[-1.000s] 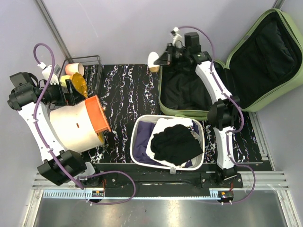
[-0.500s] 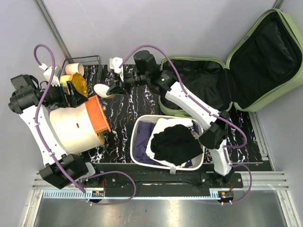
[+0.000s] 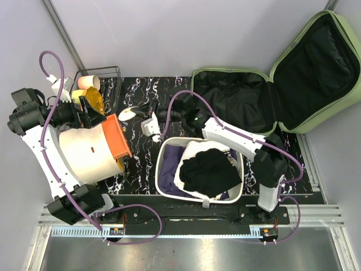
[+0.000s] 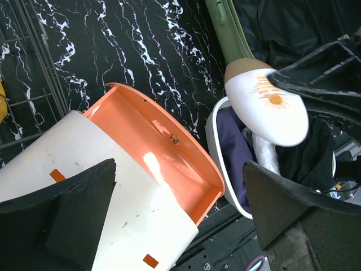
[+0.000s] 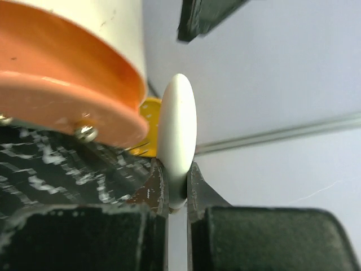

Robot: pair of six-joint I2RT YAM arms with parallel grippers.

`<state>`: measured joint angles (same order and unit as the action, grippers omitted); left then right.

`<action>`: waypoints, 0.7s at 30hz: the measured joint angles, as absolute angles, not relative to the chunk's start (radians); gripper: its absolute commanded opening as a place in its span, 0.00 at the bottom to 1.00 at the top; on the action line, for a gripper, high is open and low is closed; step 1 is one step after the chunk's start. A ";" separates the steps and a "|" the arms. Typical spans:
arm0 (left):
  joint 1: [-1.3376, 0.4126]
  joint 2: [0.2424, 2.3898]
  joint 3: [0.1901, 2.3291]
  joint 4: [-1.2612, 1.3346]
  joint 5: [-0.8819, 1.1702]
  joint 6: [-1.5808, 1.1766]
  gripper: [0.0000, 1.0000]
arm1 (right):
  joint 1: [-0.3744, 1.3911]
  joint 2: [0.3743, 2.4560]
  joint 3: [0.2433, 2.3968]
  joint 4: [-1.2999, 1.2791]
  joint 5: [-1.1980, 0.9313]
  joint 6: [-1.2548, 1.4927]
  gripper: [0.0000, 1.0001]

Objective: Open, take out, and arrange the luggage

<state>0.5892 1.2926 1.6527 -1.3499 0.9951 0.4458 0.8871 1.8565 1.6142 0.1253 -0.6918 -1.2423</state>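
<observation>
The luggage, an olive-green suitcase, lies open at the back right with its lid folded out and bare black lining showing. My right gripper reaches left over the black marbled table and is shut on a flat white oval bottle with a tan cap. The pads pinch the bottle's lower edge, and its orange sun mark shows in the left wrist view. My left gripper hangs open above a big white drum with an orange rim, touching nothing.
A white bin holding black, white and navy clothes sits at the front centre. A black wire basket with cups and yellow items stands at the back left. The drum's orange rim is close beside the held bottle.
My right arm has swung from the suitcase leftward across the table, carrying the white bottle to near the orange-rimmed drum. The left arm has barely moved.
</observation>
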 measured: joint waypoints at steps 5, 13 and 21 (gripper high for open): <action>0.589 1.293 1.653 -1.340 0.997 0.427 0.99 | 0.929 1.873 1.628 0.238 -0.738 -1.397 0.00; 0.619 1.293 1.652 -1.327 1.012 0.398 0.99 | 0.978 1.961 1.724 0.254 -0.731 -1.428 0.00; 0.681 1.307 1.657 -1.261 1.040 0.327 0.99 | 0.995 1.993 2.066 -0.086 -0.609 -0.933 0.00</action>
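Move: The flat white bottle, already pinched in the right fingers and sticking out to their left, is headed for the open left gripper, about 13 cm to the right hand's left, 2 cm back and 4 cm higher. The orange drawer is 5 cm left of the right hand, 8 cm back and lower; the yellow pouch is 14 cm left, 3 cm ahead and well below. From the left hand, the bottle lies some 10 cm to the right, 1 cm ahead and 4 cm lower. The bottle stays in the right hand's closed fingers as that hand first swings left, with some back and up, towards the open left gripper, then stops closing in and climbs, ending about 8 cm higher and 5 cm farther left. Its wrist rolls one way, then some 30 degrees back the other. The left hand, fingers wide open, then drifts a couple of centimetres left. ##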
